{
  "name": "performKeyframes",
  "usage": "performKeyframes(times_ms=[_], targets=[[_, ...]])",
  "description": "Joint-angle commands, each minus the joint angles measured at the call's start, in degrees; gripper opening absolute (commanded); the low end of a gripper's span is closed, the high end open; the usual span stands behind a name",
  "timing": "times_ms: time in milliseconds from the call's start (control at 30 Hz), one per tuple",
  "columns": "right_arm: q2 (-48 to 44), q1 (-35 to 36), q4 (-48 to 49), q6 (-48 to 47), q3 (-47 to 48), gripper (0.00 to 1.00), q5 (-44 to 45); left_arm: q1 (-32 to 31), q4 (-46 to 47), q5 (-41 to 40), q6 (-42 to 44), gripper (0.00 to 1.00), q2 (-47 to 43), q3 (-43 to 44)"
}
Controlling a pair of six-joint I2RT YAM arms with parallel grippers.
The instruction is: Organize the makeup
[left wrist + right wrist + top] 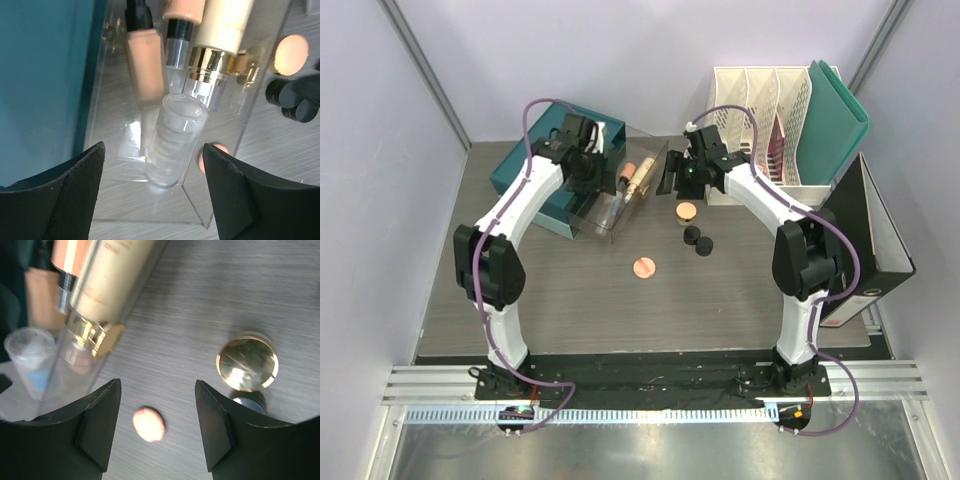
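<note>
A clear tray [592, 226] lies at the table's back left. In it lie a peach bottle [145, 65], a tan bottle [183, 17], a cream bottle [222, 25] with a gold collar, and a clear tube [175, 140]. My left gripper [154, 150] hangs open over the tube, its fingers apart from it on both sides. My right gripper [157, 385] is open and empty above the table beside the tray. Far below it lies the round pink compact [148, 424]. A tan jar [687, 211] with a gold top and two black jars [697, 240] stand right of the tray.
A teal box [525, 180] lies under and left of the tray. White file holders [760, 110] and a teal folder [840, 120] stand at the back right. A black binder [880, 250] lies along the right edge.
</note>
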Motion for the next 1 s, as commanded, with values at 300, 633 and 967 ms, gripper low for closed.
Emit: performKeyframes(times_ms=[300, 633, 967], targets=[[7.03, -0.07, 7.27, 10.80, 8.10, 0.59, -1.65, 12.85, 8.82, -2.65, -1.45, 0.00, -9.19, 0.59], [14.24, 1.78, 7.36, 10.72, 14.24, 0.01, -0.67, 17.96, -0.68, 4.91, -3.56, 0.00, 2.59, 7.19], [25.13, 5.47, 9.02, 13.61, 31.63, 0.01, -4.18, 18.05, -3.13, 7.90, -1.46, 0.00, 6.02, 8.41]])
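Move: The storage box's teal lid is centred about 9 cm ahead and 9 cm left of the left hand, level with its fingertips; the released clear bottle lies 3 cm to that hand's right and 8 cm below. From the right hand, the open drawer's front is about 4 cm ahead, 8 cm left and 6 cm down. The tan-lidded jar is 2 cm ahead, 3 cm right and 12 cm below; the black pots stand 7 cm back from the jar and 3 cm farther right. Lift the left gripper clear of the drawer and the released bottle, arc it about 12 cm left and 6 cm forward, closing the fingers, then lower the closed tips onto the teal lid and hold there, turned nearly 20 degrees counter-clockwise. Meanwhile bring the right gripper forward and left some 7 cm each way, shutting it and sinking about 5 cm, until its closed tips bear on the drawer's clear front. ##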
